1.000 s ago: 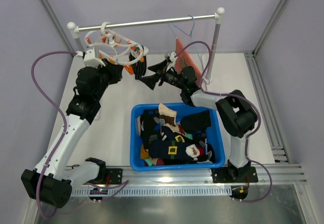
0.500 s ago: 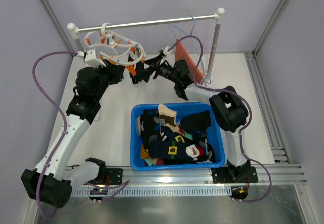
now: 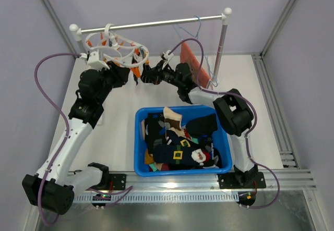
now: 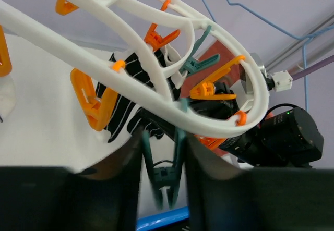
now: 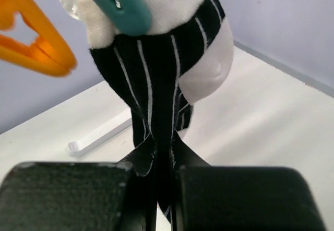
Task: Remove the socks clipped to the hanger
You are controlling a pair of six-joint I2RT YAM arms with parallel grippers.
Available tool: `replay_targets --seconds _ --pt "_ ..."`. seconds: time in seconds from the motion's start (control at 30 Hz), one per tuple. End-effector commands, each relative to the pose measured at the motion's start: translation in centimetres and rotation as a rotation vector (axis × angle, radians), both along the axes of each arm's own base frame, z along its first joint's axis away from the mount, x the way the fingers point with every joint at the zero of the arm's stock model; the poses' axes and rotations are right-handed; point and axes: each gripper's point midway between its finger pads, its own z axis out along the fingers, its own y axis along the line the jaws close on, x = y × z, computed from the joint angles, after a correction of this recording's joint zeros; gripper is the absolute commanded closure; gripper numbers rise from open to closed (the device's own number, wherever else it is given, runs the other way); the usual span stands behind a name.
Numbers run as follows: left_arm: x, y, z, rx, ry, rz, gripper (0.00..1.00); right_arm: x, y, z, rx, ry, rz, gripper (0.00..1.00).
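The white oval hanger (image 3: 119,53) (image 4: 156,93) hangs from the rail with orange and teal pegs dangling. A black sock with thin white stripes and a white cuff (image 5: 156,85) (image 4: 125,100) hangs from a teal peg (image 5: 120,7) at the ring's right side. My right gripper (image 5: 164,158) (image 3: 146,75) is shut on the sock's lower part, the cloth pinched between its pads. My left gripper (image 4: 163,181) sits under the ring, its fingers pressed against both arms of another teal peg (image 4: 163,173).
A blue bin (image 3: 140,137) full of dark socks and clothes stands in front of the arms. On the rail (image 3: 156,22) to the right hang a pale-blue wire hanger (image 3: 194,30) and an orange cloth (image 3: 194,67). The rail's post (image 3: 222,43) stands at right.
My right gripper has moved left up to the hanger and closed on the striped sock. The left arm has stayed under the ring, its fingers easing slightly apart.
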Motion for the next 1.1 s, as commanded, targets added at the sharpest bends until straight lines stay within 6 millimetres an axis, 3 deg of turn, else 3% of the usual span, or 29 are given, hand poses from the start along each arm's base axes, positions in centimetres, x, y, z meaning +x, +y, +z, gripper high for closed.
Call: replay_targets --seconds 0.0,0.03,0.07,0.13,0.17,0.33,0.37,0.57,0.63,0.7,0.73,0.9,1.07 --pt "-0.4 -0.2 -0.5 -0.011 0.015 -0.013 0.52 -0.4 -1.2 3.2 0.038 -0.088 -0.060 0.96" --pt "-0.4 -0.2 -0.6 -0.011 0.017 -0.013 0.29 -0.7 -1.9 4.8 0.049 -0.115 -0.084 0.96" --pt "-0.6 -0.1 -0.5 -0.012 0.012 -0.012 0.20 -0.6 -2.7 3.8 0.030 -0.114 -0.132 0.96" --pt "-0.7 0.1 -0.3 -0.012 0.009 -0.001 0.04 -1.1 -4.3 4.8 0.031 -0.142 -0.188 0.96" --pt "-0.8 0.2 -0.3 -0.011 0.009 0.002 0.02 -1.1 -4.9 5.3 0.030 -0.155 -0.216 0.96" --pt "-2.0 0.7 0.5 -0.024 -0.021 0.007 0.01 -1.7 -7.7 6.8 -0.013 -0.217 -0.324 0.96" --pt "-2.2 0.7 0.5 -0.025 -0.022 0.008 0.00 -2.1 -8.2 8.0 -0.003 -0.236 -0.333 0.96" --pt "-3.5 1.2 0.5 -0.031 -0.031 0.016 0.01 -4.6 -9.5 10.2 0.006 -0.286 -0.339 0.96" --pt "-4.1 1.4 0.8 -0.039 -0.045 0.016 0.00 -5.2 -9.8 10.0 -0.011 -0.302 -0.358 0.96" --pt "-4.7 1.6 0.4 -0.043 -0.042 0.018 0.01 -7.0 -9.6 11.3 0.000 -0.341 -0.357 0.96" --pt "-4.7 2.2 0.3 -0.039 -0.043 0.054 0.00 -7.7 -9.5 10.7 -0.013 -0.345 -0.354 0.96" --pt "-7.1 4.6 1.1 -0.045 -0.077 0.147 0.00 -11.8 -8.2 11.8 -0.022 -0.406 -0.339 0.96" --pt "-9.5 4.3 1.6 -0.075 -0.092 0.098 0.00 -14.5 -7.0 12.2 -0.030 -0.425 -0.319 0.96"
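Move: Just above the right hand, which already pinches the striped sock, its teal clothespin sits about 9 cm up and 3 cm to the left, level forward. The hanger's middle is some 14 cm left, 1 cm farther out and 17 cm up; the blue bin lies about 21 cm back, 12 cm right and 26 cm down. From the left hand, which is at the rim, the sock is roughly 8 cm ahead, 11 cm right and 13 cm below. Keeping its pinch on the striped sock, the right hand pulls it about 9 cm to the right, dipping briefly before rising, then draws it back about 14 cm in all, drifting a little left again and rolling some 20 degrees. The left hand opens wide, lets go of the clothespin at the rim and backs off about 8 cm, edging left. ##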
